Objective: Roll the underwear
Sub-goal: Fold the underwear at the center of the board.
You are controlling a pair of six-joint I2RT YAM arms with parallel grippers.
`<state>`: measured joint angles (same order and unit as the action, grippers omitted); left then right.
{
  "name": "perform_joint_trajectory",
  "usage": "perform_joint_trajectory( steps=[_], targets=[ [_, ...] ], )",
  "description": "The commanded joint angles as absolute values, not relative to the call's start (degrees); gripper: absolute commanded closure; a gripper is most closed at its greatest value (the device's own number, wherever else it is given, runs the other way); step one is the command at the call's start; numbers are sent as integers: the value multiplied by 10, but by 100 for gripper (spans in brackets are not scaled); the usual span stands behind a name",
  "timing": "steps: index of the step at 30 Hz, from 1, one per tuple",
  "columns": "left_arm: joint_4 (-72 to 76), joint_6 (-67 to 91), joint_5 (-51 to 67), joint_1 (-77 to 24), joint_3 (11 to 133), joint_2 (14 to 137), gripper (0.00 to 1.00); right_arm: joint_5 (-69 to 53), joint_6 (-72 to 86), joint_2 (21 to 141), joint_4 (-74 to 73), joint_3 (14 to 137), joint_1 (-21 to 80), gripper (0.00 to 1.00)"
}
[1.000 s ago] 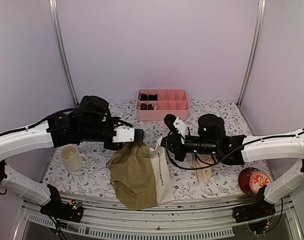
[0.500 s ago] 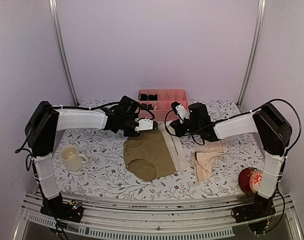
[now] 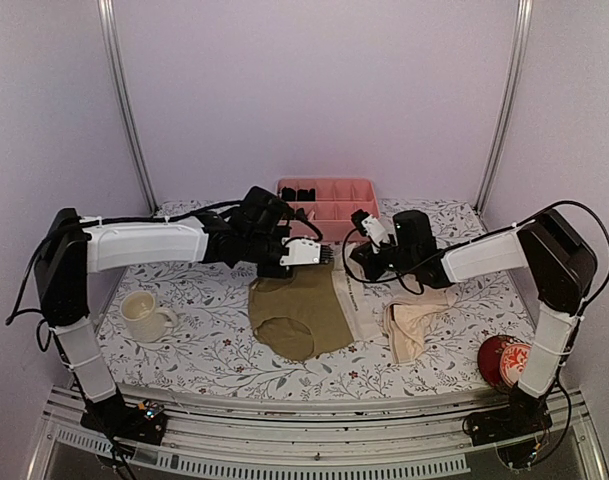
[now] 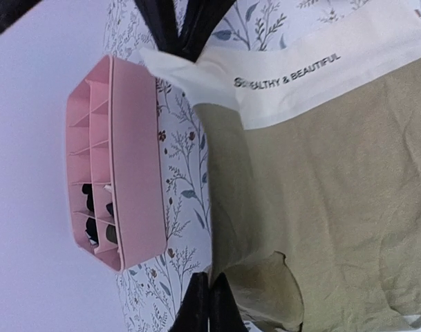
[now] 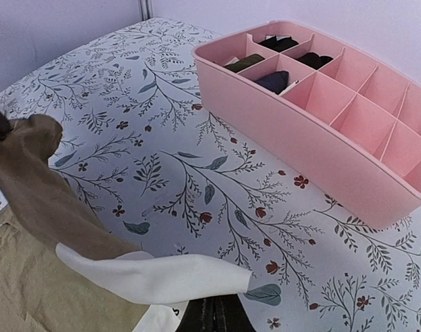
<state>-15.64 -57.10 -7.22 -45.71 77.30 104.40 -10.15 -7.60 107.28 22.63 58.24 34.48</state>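
Observation:
The olive-brown underwear (image 3: 296,312) lies spread on the flowered table, its cream-white waistband (image 3: 350,298) along the right side. My left gripper (image 3: 323,256) is shut on the olive far corner (image 4: 265,290), the fingertips (image 4: 198,308) pressed together on the cloth. My right gripper (image 3: 353,264) is shut on the waistband's far corner (image 5: 162,278), which is lifted a little off the table. The two grippers stand close together in front of the pink tray. The peach-beige underwear (image 3: 415,326) lies crumpled to the right, untouched.
The pink compartment tray (image 3: 356,219) stands at the back with small black bundles (image 3: 296,194) in its left cells. A cream mug (image 3: 143,313) sits at the left. A red round tin (image 3: 508,362) is at the front right.
Both arms carried the olive garment from hanging near the front edge back toward the tray and laid it flat. In the last half second both grippers shifted slightly right.

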Motion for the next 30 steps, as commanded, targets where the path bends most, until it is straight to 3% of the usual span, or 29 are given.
perform_joint_trajectory(
  steps=[1,15,30],
  targets=[
    [-227,-540,-63,-496,769,1031,100,-161,-75,1034,245,557,326,99],
    [-281,-467,-55,-561,752,1031,100,-206,-95,972,207,502,315,98],
    [-305,-395,-9,-609,747,1051,100,-176,-31,938,169,463,317,95]
  ],
)
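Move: Held up at its far left corner by the left hand and at the white waistband's corner by the right, the underwear spreads below and behind them; its near half lies about 15 cm back, 7 cm right and 9 cm below the left hand. The pink organizer is some 18 cm ahead of that hand and 14 cm right. From the right hand, the waistband's lying middle is about 11 cm straight back and 7 cm down, the peach cloth as far back but 15 cm right. Drawing the pinched brown corner back over the near half of the underwear, the left hand travels about 13 cm towards the base, easing some 4 cm right and 4 cm down, its fingers tipping nearly 20 degrees steeper and staying shut. The right hand backs off some 5 cm and 3 cm right, rising slightly then sinking again; its fingers part only a little and let go of the waistband corner. ##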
